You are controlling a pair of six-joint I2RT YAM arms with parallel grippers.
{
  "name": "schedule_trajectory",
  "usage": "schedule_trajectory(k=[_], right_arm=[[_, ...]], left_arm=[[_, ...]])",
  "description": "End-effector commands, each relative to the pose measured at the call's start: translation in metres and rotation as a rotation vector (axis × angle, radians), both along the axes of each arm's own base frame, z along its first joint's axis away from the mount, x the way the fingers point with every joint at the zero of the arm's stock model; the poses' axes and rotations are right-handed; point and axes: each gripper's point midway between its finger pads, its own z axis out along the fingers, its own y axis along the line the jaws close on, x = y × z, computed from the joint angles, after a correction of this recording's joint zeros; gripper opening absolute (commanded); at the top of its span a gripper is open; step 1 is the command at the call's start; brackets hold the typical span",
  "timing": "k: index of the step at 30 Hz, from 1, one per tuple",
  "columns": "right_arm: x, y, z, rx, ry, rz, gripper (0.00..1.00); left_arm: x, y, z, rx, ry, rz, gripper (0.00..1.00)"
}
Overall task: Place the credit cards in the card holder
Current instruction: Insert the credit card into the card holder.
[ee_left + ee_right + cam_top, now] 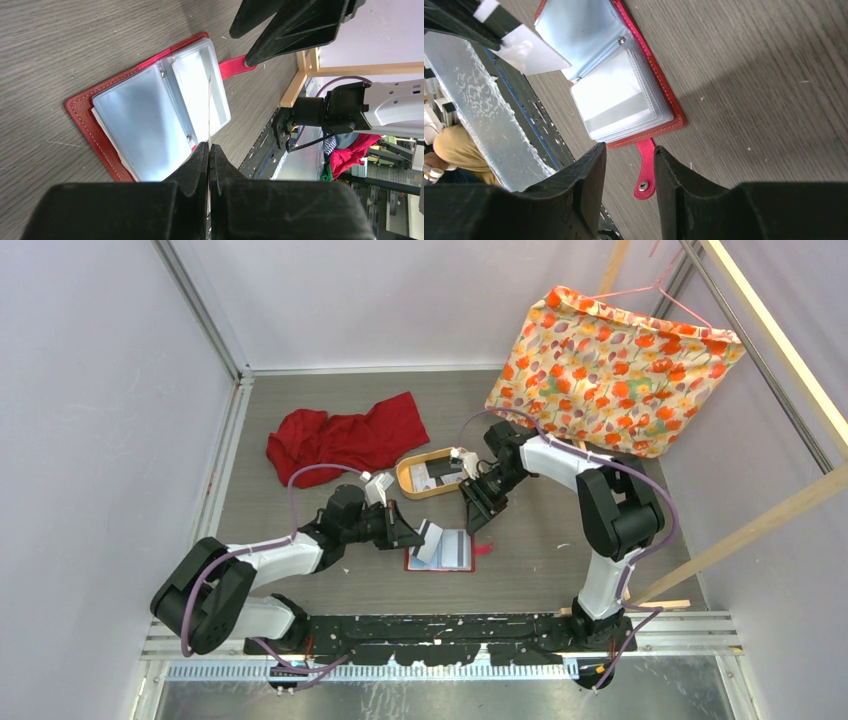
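The red card holder [455, 562] lies open on the table, clear pockets up and its snap tab [644, 176] pointing right. My left gripper [416, 534] is shut on a whitish credit card [430, 542], held tilted over the holder's left page. In the left wrist view the card [209, 107] shows edge-on, a thin line running from the left gripper [209, 146] over the card holder [135, 115]. My right gripper [470, 518] hovers open just right of the holder. In the right wrist view the right gripper [629, 150] straddles the tab without touching it, below the card holder [659, 95]. More credit cards [424, 478] lie in the tray.
An oval tan tray [404, 477] sits behind the holder. A crumpled red cloth [345, 435] lies at the back left. A floral cloth on a hanger [610, 365] hangs at the back right. A wooden beam [740, 530] slants along the right side.
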Motion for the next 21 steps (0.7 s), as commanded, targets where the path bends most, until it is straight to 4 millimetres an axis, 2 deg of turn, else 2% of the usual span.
schedule_trajectory(k=[1, 8, 11, 15, 21], right_arm=[[0.009, -0.001, -0.003, -0.049, -0.01, -0.023, 0.45], [-0.009, -0.032, 0.007, -0.143, -0.028, 0.14, 0.45], [-0.019, -0.034, 0.005, -0.153, -0.016, 0.144, 0.45], [-0.021, -0.042, -0.005, -0.213, -0.029, 0.135, 0.47], [-0.028, -0.039, -0.015, -0.244, 0.0, 0.154, 0.47]], left_arm=[[0.008, -0.004, 0.013, -0.047, -0.079, 0.0, 0.0], [0.009, -0.005, 0.015, -0.061, -0.093, -0.007, 0.0], [0.008, -0.006, 0.013, -0.065, -0.09, -0.015, 0.0], [0.006, -0.006, 0.012, -0.073, -0.09, -0.021, 0.0], [0.004, -0.004, 0.013, -0.081, -0.101, -0.017, 0.0]])
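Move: The card holder's red strap lies about 4 cm back and 2 cm right of the right hand, some 4 cm below it. At about the same depth, the open card holder's middle sits about 4 cm back and 7 cm left, and the tray roughly 10 cm ahead and 7 cm left. From the left hand, which already holds a card, the strap is about 12 cm right, 1 cm back and 6 cm below. The half-open right hand swings about 5 cm right and back towards the strap, sinking 2 cm, fingers steepening. ##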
